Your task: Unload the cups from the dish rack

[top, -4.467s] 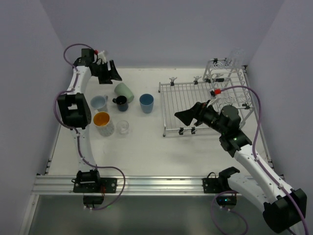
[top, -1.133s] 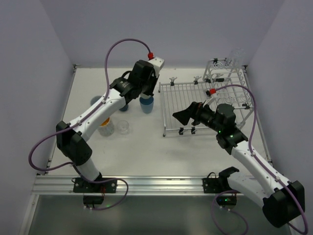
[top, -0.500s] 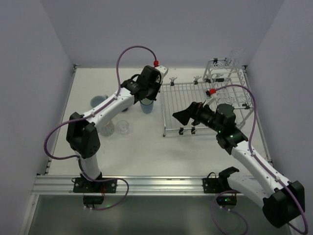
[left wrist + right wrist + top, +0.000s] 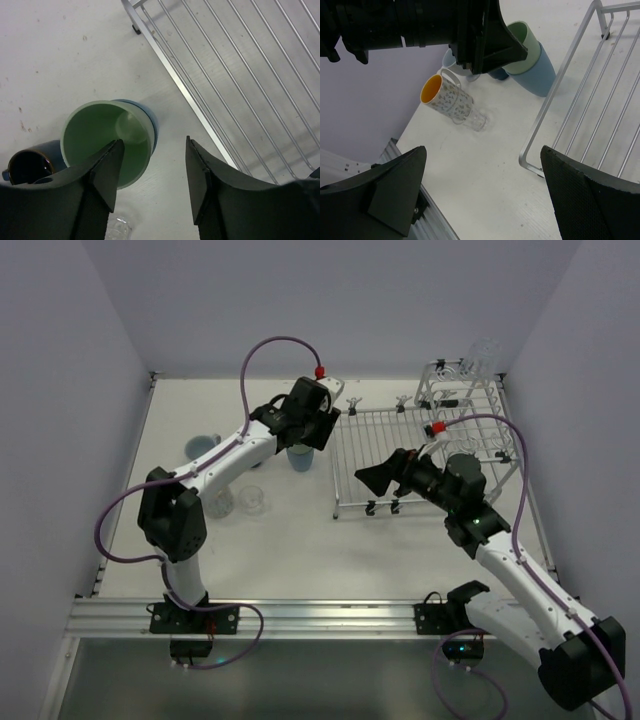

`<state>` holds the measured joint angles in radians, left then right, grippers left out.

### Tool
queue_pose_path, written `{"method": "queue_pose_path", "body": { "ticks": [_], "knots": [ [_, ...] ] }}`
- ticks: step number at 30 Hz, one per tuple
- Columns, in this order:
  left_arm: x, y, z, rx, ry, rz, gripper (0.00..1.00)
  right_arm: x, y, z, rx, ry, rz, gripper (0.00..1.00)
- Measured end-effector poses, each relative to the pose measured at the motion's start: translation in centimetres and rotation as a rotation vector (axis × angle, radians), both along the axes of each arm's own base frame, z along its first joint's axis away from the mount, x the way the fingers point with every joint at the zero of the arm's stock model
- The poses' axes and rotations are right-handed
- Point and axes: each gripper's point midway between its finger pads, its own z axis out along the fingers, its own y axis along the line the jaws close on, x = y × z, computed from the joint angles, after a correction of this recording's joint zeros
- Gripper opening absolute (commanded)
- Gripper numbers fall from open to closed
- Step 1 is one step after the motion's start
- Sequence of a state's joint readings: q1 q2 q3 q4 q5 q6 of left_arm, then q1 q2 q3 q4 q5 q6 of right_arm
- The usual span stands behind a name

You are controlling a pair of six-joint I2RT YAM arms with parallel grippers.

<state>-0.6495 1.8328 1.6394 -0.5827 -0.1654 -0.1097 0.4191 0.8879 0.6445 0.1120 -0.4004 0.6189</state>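
A pale green tumbler (image 4: 102,142) stands nested inside a blue tumbler (image 4: 152,127) on the table, just left of the dish rack (image 4: 395,440). My left gripper (image 4: 155,140) hovers above them, open; its left finger overlaps the green rim and part of the green tumbler and bare table show between the jaws. In the top view it (image 4: 318,433) hides part of the green tumbler. My right gripper (image 4: 375,478) hangs wide open over the rack's near left corner, holding nothing. One clear glass (image 4: 483,353) sits atop the raised rack section.
A dark blue mug (image 4: 27,165), a whitish cup with orange inside (image 4: 445,100), a clear glass (image 4: 252,500) and a pale blue cup (image 4: 203,447) stand grouped left of the stacked tumblers. The rack's wire edge (image 4: 200,105) runs close to the right of the left gripper.
The left arm brought the green tumbler over to the blue tumbler. Its gripper was shut a moment ago and has opened, leaving the green tumbler inside the blue one. The right arm barely moved.
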Motion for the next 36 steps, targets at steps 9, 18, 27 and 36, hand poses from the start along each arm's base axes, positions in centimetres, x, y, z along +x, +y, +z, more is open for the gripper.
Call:
{"method": "queue_pose_path", "body": {
  "ticks": [9,18,27,36],
  "knots": [
    [-0.5,0.6,3.5,-0.047,-0.059,0.017,1.0,0.3,-0.9,0.5,-0.037,-0.003,-0.052,0.99],
    [-9.3,4.7,21.6,-0.447,-0.444,-0.066,1.0,3.1,-4.7,12.5,-0.113,-0.208,-0.29,0.99],
    [-16.5,6.6,17.0,-0.586,-0.428,-0.175,1.0,7.7,-16.9,20.6,-0.361,-0.331,-0.843,0.99],
    [-17.1,5.7,10.8,-0.527,-0.285,-0.215,1.0,16.0,-23.4,20.2,-0.563,-0.216,-1.023,0.99]
  ]
}}
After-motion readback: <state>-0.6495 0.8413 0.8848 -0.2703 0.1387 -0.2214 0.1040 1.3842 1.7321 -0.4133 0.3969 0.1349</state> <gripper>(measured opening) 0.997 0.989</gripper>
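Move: The green cup, nested in a blue cup, has its right wall between the left hand's parting fingers; its middle is about 3 cm left, 2 cm ahead and 5 cm below. The navy mug stands about 10 cm left of the green cup, roughly level with it; the rack's left rail runs 4 cm right of the hand, 11 cm below. From the right hand, the last clear glass is about 28 cm ahead, 26 cm right and 2 cm higher, on the upper rack; the upper rack's middle is 17 cm ahead, 20 cm right and 4 cm below. The left fingers finish opening to full width and let the green cup's rim come free, then the left hand climbs about 24 cm away from it, swings back some 17 cm and a little left towards the robot, and sinks about 13 cm to stop with its fingers open, its pitch levelling out. Meanwhile the right hand, still empty and wide open, starts slowly, then rises about 20 cm and sweeps some 23 cm right, turning clockwise some 60 degrees from facing left to facing forward, and finally pushes forward above the upper rack towards the clear glass, still touching nothing. ##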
